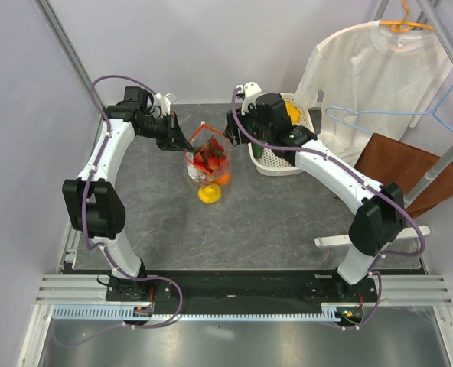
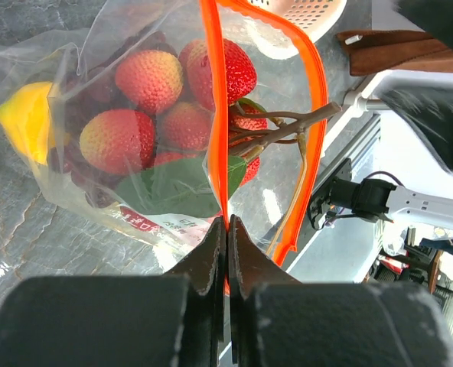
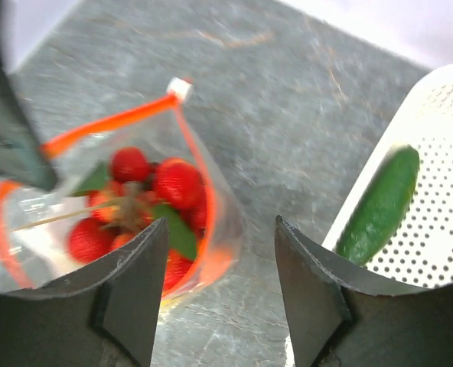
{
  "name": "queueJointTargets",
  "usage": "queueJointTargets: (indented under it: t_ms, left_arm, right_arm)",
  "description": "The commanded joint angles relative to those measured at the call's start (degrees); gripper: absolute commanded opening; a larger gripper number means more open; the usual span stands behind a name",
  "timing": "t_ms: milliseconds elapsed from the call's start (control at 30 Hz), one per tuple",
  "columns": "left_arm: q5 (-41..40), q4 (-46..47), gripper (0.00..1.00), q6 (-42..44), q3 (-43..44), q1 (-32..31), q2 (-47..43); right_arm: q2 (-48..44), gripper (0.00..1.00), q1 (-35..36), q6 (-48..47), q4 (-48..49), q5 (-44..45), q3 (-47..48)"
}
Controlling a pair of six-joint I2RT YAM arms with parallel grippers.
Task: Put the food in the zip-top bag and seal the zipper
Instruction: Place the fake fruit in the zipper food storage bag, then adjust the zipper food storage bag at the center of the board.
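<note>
The clear zip-top bag (image 1: 208,162) stands upright mid-table with its mouth open. Food fills it: a bunch of red fruits (image 2: 146,80) with a green leaf, a yellow fruit (image 2: 24,118) low down, and an orange one (image 1: 223,179). My left gripper (image 2: 227,222) is shut on the near side of the orange-red zipper (image 2: 211,92), holding the mouth up. The zipper's far side (image 2: 312,99) bows away from it. My right gripper (image 3: 220,229) hangs open with nothing between its fingers, just right of the bag (image 3: 228,206) and above the table. In the top view it (image 1: 238,128) sits between bag and basket.
A white slotted basket (image 1: 276,167) stands right of the bag with a green cucumber (image 3: 379,202) and a yellow item (image 1: 291,113) inside. A white shirt (image 1: 372,69), hangers and a brown cloth (image 1: 410,164) lie at the back right.
</note>
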Motion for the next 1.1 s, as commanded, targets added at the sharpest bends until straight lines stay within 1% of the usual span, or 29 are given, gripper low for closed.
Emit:
queueJointTargets:
  t_ms: [0,167,233,267,333,367,400,467,500,533,567,600,633,667,700,767,867,933,1033,1067]
  left_arm:
    - [1.1,1.8,0.02,-1.1,1.2,0.2,-1.5]
    - [0.8,1.8,0.02,-1.1,0.9,0.2,-1.7]
    - [0.6,1.8,0.02,-1.1,0.4,0.2,-1.8]
    - [0.4,1.8,0.02,-1.0,0.4,0.2,-2.0]
    - [0.0,1.8,0.02,-1.0,0.2,0.2,-2.2]
    - [-0.9,1.7,0.02,-0.9,0.2,0.3,-2.4]
    - [-1.4,1.7,0.02,-0.7,0.3,0.2,-2.5]
    - [-2.1,0.7,0.02,0.2,1.8,0.0,-3.7]
    - [-3.1,-0.6,0.02,1.0,4.8,-0.9,-4.1]
    - [-4.7,-2.3,0.02,3.8,7.1,-1.8,-4.5]
    - [-8.3,-6.9,0.02,5.5,9.4,-2.9,-4.7]
    - [-9.9,-9.0,0.02,7.0,14.1,-4.6,-4.9]
    - [-11.1,-11.0,0.02,9.5,16.2,-5.2,-5.2]
    - [-12.1,-14.4,0.02,10.3,17.9,-5.6,-6.0]
    - [-12.8,-15.7,0.02,10.6,20.5,-5.9,-6.5]
    - [-14.3,-18.1,0.02,11.4,22.1,-6.0,-7.6]
    - [-15.4,-20.6,0.02,12.3,20.1,-6.6,-8.1]
    - [-14.7,-19.6,0.02,11.0,16.0,-6.8,-8.1]
    - [-11.2,-19.0,0.02,8.1,13.7,-6.9,-6.5]
    - [-8.3,-19.1,0.02,8.1,13.5,-6.9,-6.5]
  right_arm:
    - [4.5,0.63,-0.7,2.0,-3.8,-0.5,3.2]
    - [7.8,0.62,-0.8,3.6,-4.1,-2.6,3.7]
    - [8.9,0.6,-0.9,4.3,-4.1,-4.6,4.2]
    - [9.2,0.48,-0.9,4.3,-4.3,-5.1,4.3]
    - [9.8,0.28,-1.0,4.7,-4.6,-5.3,4.9]
    - [9.7,0.06,-1.2,5.1,-4.8,-5.5,5.0]
    - [9.0,0.0,-1.2,5.4,-4.8,-5.6,5.1]
    - [7.9,0.0,-1.4,6.8,-5.0,-7.0,6.2]
    - [6.3,0.0,-1.4,7.3,-5.0,-8.0,6.8]
    - [5.6,0.0,-1.4,8.5,-5.0,-9.9,8.0]
    - [4.6,0.0,-1.5,9.0,-5.3,-10.6,8.7]
    - [3.4,0.0,-1.4,9.6,-5.9,-11.3,9.7]
    - [3.0,0.0,-1.3,10.0,-7.1,-12.5,12.4]
    - [2.9,0.0,-1.3,10.4,-10.0,-12.8,14.0]
    - [2.6,0.0,-1.3,10.5,-11.4,-13.2,15.4]
    - [2.9,0.0,-1.3,10.6,-15.0,-14.2,17.7]
    - [3.4,0.0,-1.2,9.0,-15.9,-14.4,17.1]
    - [5.6,0.0,-1.1,8.3,-15.6,-14.4,17.8]
    - [9.8,0.0,-1.1,7.5,-17.9,-15.5,21.0]
    - [10.5,0.0,-1.1,6.9,-18.5,-16.4,21.8]
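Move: The bag's right-hand zipper rim lies roughly 9 cm below the right hand, about 2 cm to its left and 1 cm back; the strawberries in the bag's mouth are some 7 cm back, 6 cm left and 14 cm down. The cucumber in the basket is about 8 cm to the right and 2 cm back, far below. From the left hand, already holding the opposite rim, the right rim lies some 10 cm right, 3 cm ahead and slightly lower. The right fingers pinch the bag's free right rim: the hand sinks about 9 cm beside the mouth, tipping down some 15 degrees, and closes fully before rising with the rim about 13 cm, slightly back and left. The left hand waits, then keeps its pinch on the other rim while lifting some 9 cm and drawing back about 5 cm, its fingers tilting as it goes. ##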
